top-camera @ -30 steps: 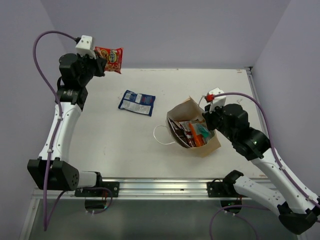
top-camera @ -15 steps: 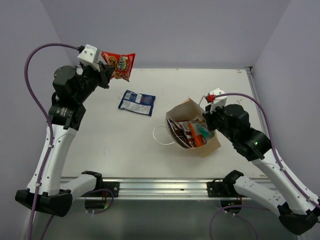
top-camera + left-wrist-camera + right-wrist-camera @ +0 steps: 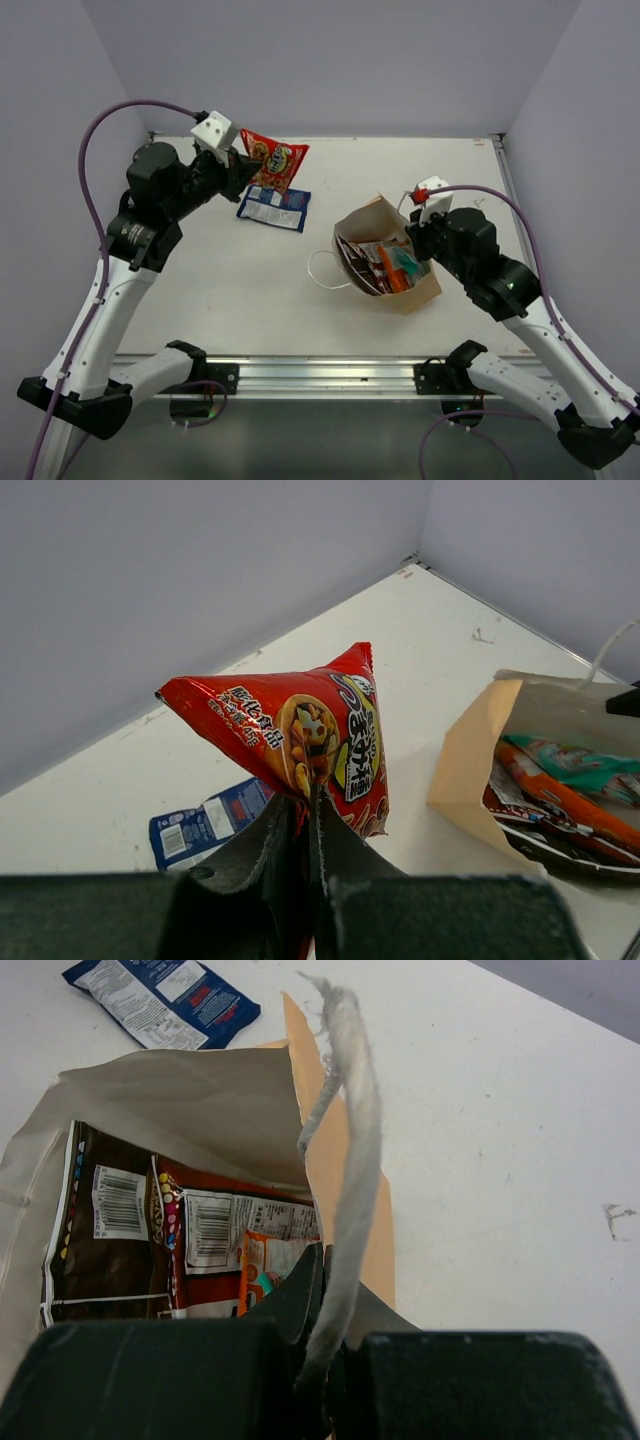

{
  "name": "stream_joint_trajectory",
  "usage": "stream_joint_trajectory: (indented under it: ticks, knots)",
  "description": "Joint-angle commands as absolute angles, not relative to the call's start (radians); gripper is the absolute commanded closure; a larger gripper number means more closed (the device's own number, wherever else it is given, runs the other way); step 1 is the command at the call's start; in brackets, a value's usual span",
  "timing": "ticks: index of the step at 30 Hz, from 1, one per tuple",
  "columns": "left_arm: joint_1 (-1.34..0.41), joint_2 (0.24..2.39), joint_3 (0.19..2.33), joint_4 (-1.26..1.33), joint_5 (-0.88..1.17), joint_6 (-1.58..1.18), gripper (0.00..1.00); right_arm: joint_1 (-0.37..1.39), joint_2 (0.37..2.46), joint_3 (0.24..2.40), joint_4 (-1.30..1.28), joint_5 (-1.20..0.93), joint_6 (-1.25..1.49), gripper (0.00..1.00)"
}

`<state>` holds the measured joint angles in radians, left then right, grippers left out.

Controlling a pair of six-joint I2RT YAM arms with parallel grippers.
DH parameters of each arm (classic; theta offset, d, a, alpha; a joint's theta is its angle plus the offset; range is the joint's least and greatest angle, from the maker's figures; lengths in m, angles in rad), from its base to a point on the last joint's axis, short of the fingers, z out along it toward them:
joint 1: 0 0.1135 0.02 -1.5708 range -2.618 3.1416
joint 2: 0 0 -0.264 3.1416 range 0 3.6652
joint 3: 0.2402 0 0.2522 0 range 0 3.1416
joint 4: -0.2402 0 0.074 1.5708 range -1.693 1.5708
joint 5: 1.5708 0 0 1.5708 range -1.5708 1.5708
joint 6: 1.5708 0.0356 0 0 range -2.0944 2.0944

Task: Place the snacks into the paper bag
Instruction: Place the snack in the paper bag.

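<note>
My left gripper [image 3: 243, 166] [image 3: 311, 802] is shut on the bottom edge of a red snack packet [image 3: 274, 162] [image 3: 305, 725] and holds it in the air above the table's back left. A blue-white packet [image 3: 274, 205] [image 3: 203, 822] lies flat on the table just below it. The tan paper bag [image 3: 395, 290] [image 3: 468, 760] [image 3: 190, 1095] stands open at centre right, with several snacks inside, among them a dark brown one [image 3: 110, 1230] and an orange one [image 3: 400, 268] [image 3: 262, 1265]. My right gripper [image 3: 418, 236] [image 3: 326, 1262] is shut on the bag's white cord handle [image 3: 350, 1160] at its far rim.
The bag's other white handle [image 3: 320, 270] loops out onto the table to the bag's left. Purple-grey walls close in the table [image 3: 240, 290] at the back and on both sides. A metal rail [image 3: 320, 375] runs along the near edge.
The left arm has swung the red packet rightward and down from the back left corner, and it now hangs over the blue-white packet. The right arm and the bag have not moved.
</note>
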<state>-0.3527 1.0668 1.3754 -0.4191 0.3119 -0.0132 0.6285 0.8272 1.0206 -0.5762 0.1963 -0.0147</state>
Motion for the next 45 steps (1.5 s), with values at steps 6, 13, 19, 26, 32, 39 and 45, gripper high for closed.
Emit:
stream_joint_trajectory:
  ticks: [6, 13, 19, 26, 32, 39, 45]
  knots:
    - [-0.560, 1.092, 1.473, -0.503, 0.261, 0.041, 1.00, 0.634, 0.841, 1.042, -0.555, 0.229, -0.008, 1.00]
    - [-0.809, 1.149, 1.493, -0.499, 0.072, 0.081, 1.00, 0.635, 0.828, 1.037, -0.558, 0.230, -0.012, 1.00]
    - [-0.966, 1.226, 1.503, -0.468, -0.095, 0.153, 1.00, 0.634, 0.816, 1.054, -0.564, 0.218, -0.012, 1.00]
    - [-1.064, 1.272, 1.465, -0.400, -0.239, 0.210, 1.00, 0.635, 0.818, 1.049, -0.563, 0.206, -0.009, 1.00]
    - [-1.134, 1.285, 1.391, -0.290, -0.302, 0.290, 1.00, 0.635, 0.819, 1.040, -0.546, 0.196, -0.009, 1.00]
    - [-1.146, 1.307, 1.325, -0.207, -0.353, 0.348, 1.00, 0.635, 0.805, 1.035, -0.546, 0.202, -0.012, 1.00]
    - [-1.147, 1.354, 1.321, -0.183, -0.377, 0.383, 1.00, 0.635, 0.805, 1.031, -0.545, 0.201, -0.011, 1.00]
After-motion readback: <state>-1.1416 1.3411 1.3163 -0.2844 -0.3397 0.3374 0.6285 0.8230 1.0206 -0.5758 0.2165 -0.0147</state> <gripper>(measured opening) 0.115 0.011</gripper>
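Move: Off to the left hand's right, some 24 cm away, about 8 cm nearer the base and 15 cm lower, is the open mouth of the paper bag. The right gripper, on its rim, is about 29 cm to the left hand's right, 5 cm back and 13 cm lower. The blue packet lies on the table about 13 cm ahead of the left hand and 40 cm below, with hardly any sideways offset. From the right hand the bag mouth is about 6 cm left, 3 cm back and slightly lower. Carrying the still-pinched red snack, the left hand sweeps about 18 cm right towards the bag mouth, drawing back at first, then also sinking about 9 cm. It rolls its left side up nearly 30 degrees and swings somewhat clockwise, fingers kept shut. The right hand stays put, keeping its hold on the bag's rim. ##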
